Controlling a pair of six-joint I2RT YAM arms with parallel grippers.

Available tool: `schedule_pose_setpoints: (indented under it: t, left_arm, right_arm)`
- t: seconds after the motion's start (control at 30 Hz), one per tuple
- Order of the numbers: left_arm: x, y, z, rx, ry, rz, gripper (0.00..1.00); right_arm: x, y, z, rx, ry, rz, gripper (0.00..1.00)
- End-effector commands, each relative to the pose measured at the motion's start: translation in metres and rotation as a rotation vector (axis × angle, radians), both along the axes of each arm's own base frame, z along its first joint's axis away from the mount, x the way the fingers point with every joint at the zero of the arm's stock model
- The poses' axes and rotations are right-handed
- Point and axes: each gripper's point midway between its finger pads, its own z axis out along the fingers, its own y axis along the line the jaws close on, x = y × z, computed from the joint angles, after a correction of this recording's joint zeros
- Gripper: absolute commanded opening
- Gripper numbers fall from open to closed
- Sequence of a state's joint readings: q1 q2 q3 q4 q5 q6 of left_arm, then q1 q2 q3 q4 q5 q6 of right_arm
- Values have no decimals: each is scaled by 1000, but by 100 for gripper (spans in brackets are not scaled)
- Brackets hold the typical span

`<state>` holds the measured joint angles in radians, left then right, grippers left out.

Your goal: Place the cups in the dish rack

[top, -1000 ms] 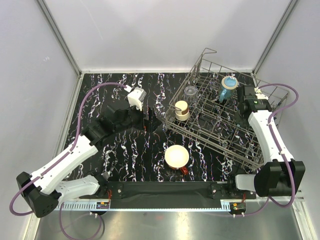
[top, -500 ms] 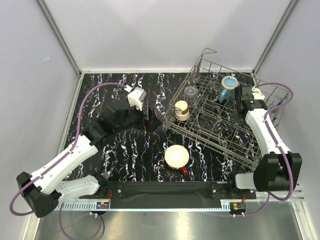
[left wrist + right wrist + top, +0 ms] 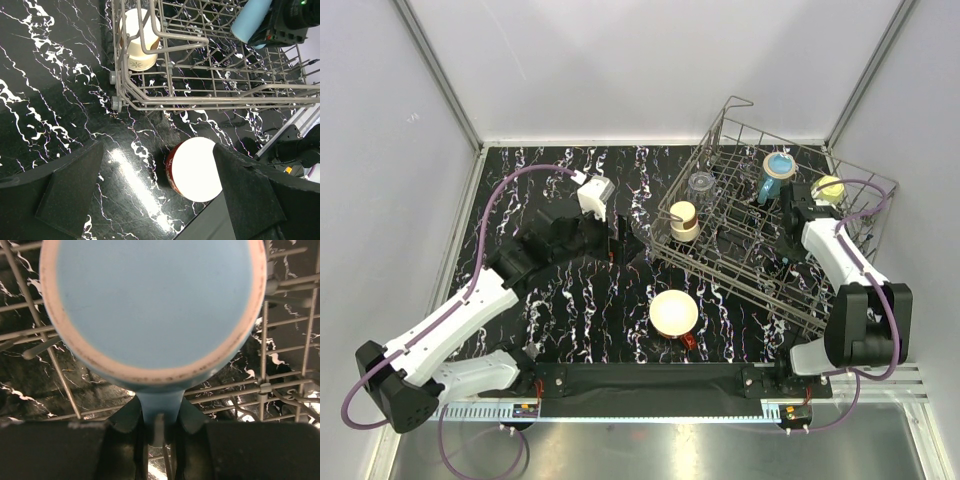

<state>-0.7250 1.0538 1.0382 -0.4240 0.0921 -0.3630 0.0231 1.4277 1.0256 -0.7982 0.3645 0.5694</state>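
The grey wire dish rack (image 3: 750,270) stands tilted at the right. In it are a clear tumbler (image 3: 701,184), a cream-brown cup (image 3: 684,220) (image 3: 139,37), a yellow-green cup (image 3: 828,187) and two blue mugs (image 3: 777,175) (image 3: 155,300) (image 3: 250,20). My right gripper (image 3: 790,207) (image 3: 159,426) is shut on one blue mug's handle, inside the rack. A red mug with a pale inside (image 3: 674,313) (image 3: 196,169) sits on the table in front of the rack. My left gripper (image 3: 616,240) (image 3: 157,200) hangs wide open left of the rack, holding nothing.
The table top (image 3: 570,300) is black marble-patterned, with white walls on three sides. The rack's left corner (image 3: 117,102) is close to my left gripper. A black bar (image 3: 650,378) runs along the table's front edge between the arm bases.
My right arm has swung left inside the rack, uncovering the yellow-green cup behind it. The held blue mug has moved left with it, while the other blue mug, the red mug and my left arm have stayed put.
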Motion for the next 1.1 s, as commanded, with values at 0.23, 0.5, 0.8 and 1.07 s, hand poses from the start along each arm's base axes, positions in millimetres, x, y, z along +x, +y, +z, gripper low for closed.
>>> schedule_pose_setpoints:
  t: [0.23,0.5,0.8,1.07]
  left_arm:
    - [3,-7,8,-34,-28,-27,99]
    - [4,-8,6,-29,-21,-28,99]
    - [5,-10,0,-24,-5,-28,99]
    - [6,-13,-9,-9,23,-35,98]
  right_arm:
    - [12,3,-7,20,-23,-17,35]
    - [2,4,0,31,-20,-22,84]
    - [-20,12,49,73,-105,-3,90]
    - [-50,46,93,249,-228,100,100]
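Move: The right hand already pinches the light-blue cup's handle; the rack spot for this upside-down cup lies about 5 cm ahead, 2 cm to its right and 5 cm lower. Of its neighbours, the tan-bottomed blue cup is some 19 cm ahead and 2 cm left of the hand, the yellow-green cup about 15 cm ahead and 9 cm right, both roughly at hand height. From the left hand that rack spot lies roughly 9 cm ahead, 32 cm right and 22 cm below. The right hand lowers the light-blue cup the last 1 cm onto the rack's wires, stays there while its fingers open wide and let go of the handle, then lifts clear by about 8 cm, drawing back some 4 cm and drifting left about 3 cm while the wrist tilts roughly 15 degrees, fingers coming up towards level. Towards the end the left hand, still open and empty over the table, starts to sink by nearly 2 cm. ##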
